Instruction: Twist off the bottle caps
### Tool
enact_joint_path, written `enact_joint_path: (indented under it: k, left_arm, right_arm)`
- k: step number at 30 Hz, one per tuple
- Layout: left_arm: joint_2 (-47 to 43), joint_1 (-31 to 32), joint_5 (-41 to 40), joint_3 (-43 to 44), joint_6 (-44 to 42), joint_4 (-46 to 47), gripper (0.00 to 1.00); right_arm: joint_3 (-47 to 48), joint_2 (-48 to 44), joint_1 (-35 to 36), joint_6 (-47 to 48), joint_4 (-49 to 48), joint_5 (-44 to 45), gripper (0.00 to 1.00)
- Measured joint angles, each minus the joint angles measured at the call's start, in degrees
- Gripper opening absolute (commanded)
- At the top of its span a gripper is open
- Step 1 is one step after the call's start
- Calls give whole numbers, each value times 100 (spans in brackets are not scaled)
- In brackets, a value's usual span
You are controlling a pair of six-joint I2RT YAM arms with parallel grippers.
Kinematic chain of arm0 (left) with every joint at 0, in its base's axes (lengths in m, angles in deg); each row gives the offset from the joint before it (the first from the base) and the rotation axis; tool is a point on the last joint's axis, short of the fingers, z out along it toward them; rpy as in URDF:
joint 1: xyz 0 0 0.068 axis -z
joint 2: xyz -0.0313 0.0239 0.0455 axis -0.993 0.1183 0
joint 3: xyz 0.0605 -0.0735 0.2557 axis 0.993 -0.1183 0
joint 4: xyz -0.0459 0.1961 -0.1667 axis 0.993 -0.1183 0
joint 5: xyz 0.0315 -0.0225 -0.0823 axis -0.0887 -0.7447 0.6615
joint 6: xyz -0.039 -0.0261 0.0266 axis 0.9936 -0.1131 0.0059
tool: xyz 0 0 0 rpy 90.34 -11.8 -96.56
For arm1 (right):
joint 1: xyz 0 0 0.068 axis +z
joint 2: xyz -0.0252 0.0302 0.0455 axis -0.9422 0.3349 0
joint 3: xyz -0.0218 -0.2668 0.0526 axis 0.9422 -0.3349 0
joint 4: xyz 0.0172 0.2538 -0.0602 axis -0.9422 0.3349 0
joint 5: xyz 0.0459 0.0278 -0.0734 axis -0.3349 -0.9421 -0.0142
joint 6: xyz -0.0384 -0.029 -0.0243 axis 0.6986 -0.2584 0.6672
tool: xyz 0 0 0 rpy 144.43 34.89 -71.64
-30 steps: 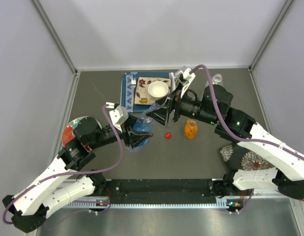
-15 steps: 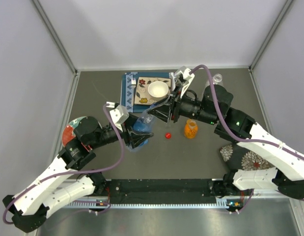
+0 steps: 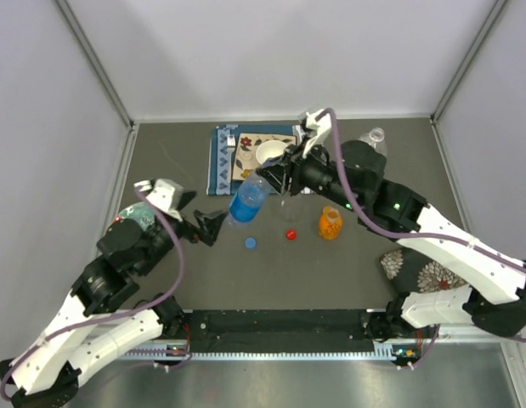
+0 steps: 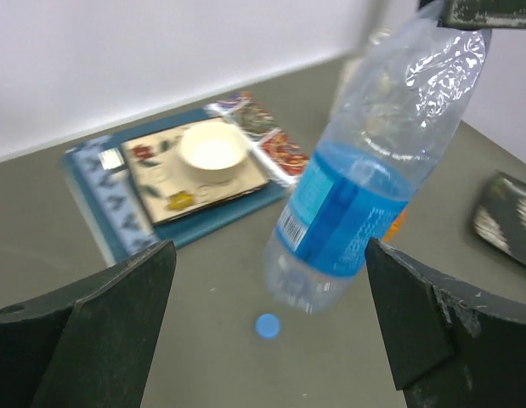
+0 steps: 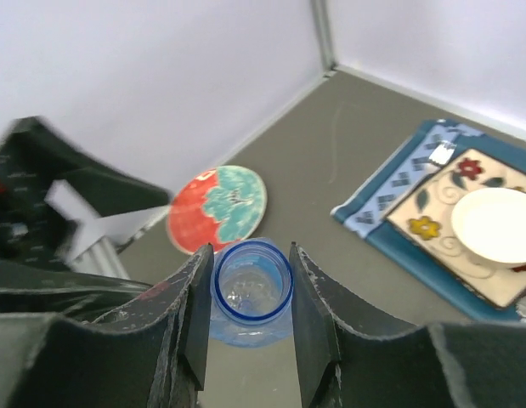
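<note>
My right gripper (image 5: 251,287) is shut on the neck of a clear bottle with a blue label (image 3: 248,198), which hangs tilted above the table. Its mouth (image 5: 248,253) is open, with no cap on it. A blue cap (image 3: 251,243) lies loose on the table below the bottle, also seen as the blue cap (image 4: 267,325) in the left wrist view. A red cap (image 3: 290,234) lies to its right. My left gripper (image 3: 205,226) stands wide open to the left of the bottle (image 4: 364,191), with nothing between its fingers (image 4: 118,314).
An orange bottle (image 3: 330,223) stands right of the red cap. A clear bottle (image 3: 375,136) stands at the back right. A white bowl (image 3: 271,154) sits on stacked mats (image 3: 222,161). A red and teal plate (image 5: 218,208) lies left; a dark flowered plate (image 3: 420,272) lies right.
My left gripper opened and drew back to the left. The blue cap now lies on the table. My right gripper shut on the bottle neck and moved the bottle toward the back.
</note>
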Motion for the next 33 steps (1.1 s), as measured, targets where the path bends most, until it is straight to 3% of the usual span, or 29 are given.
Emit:
enact_joint_path:
  k: [4, 9, 18, 33]
  left_arm:
    - [-664, -2, -1172, -33, 175, -450, 99]
    - [-1519, -2, -1832, -350, 258, -625, 99]
    - [-1585, -2, -1939, -660, 197, -828, 99]
    - [-1585, -2, -1891, -984, 79, -859, 98]
  right_arm:
    - [160, 551, 0, 299, -173, 597, 0]
    - [269, 1512, 0, 649, -424, 1139, 0]
    - [284, 2916, 4, 1246, -1172, 2059, 0]
    - [234, 3405, 7, 1327, -1650, 2356, 0]
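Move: The right hand holds the open blue-labelled bottle by the neck, and its standing spot, bare table just short of the placemat, lies about 14 cm ahead, 8 cm left and 36 cm below. The placemat's middle is some 17 cm beyond that spot and 7 cm to its right; the clear bottle stands 12 cm right of the spot and 3 cm nearer. The blue cap lies 15 cm nearer than the spot and 1 cm to its right. From the empty left hand the spot is roughly 16 cm ahead, 6 cm right, 29 cm down. Still pinching the bottle by its neck, the right hand lowers it about 18 cm while carrying it some 14 cm forward and 8 cm left, slowing near the table to set its base down by the placemat; the wrist rolls and swings clockwise, bringing the bottle upright, and the grip stays. The left hand, wide open, pulls about 9 cm left, turning counter-clockwise, then sinks some 5 cm. ##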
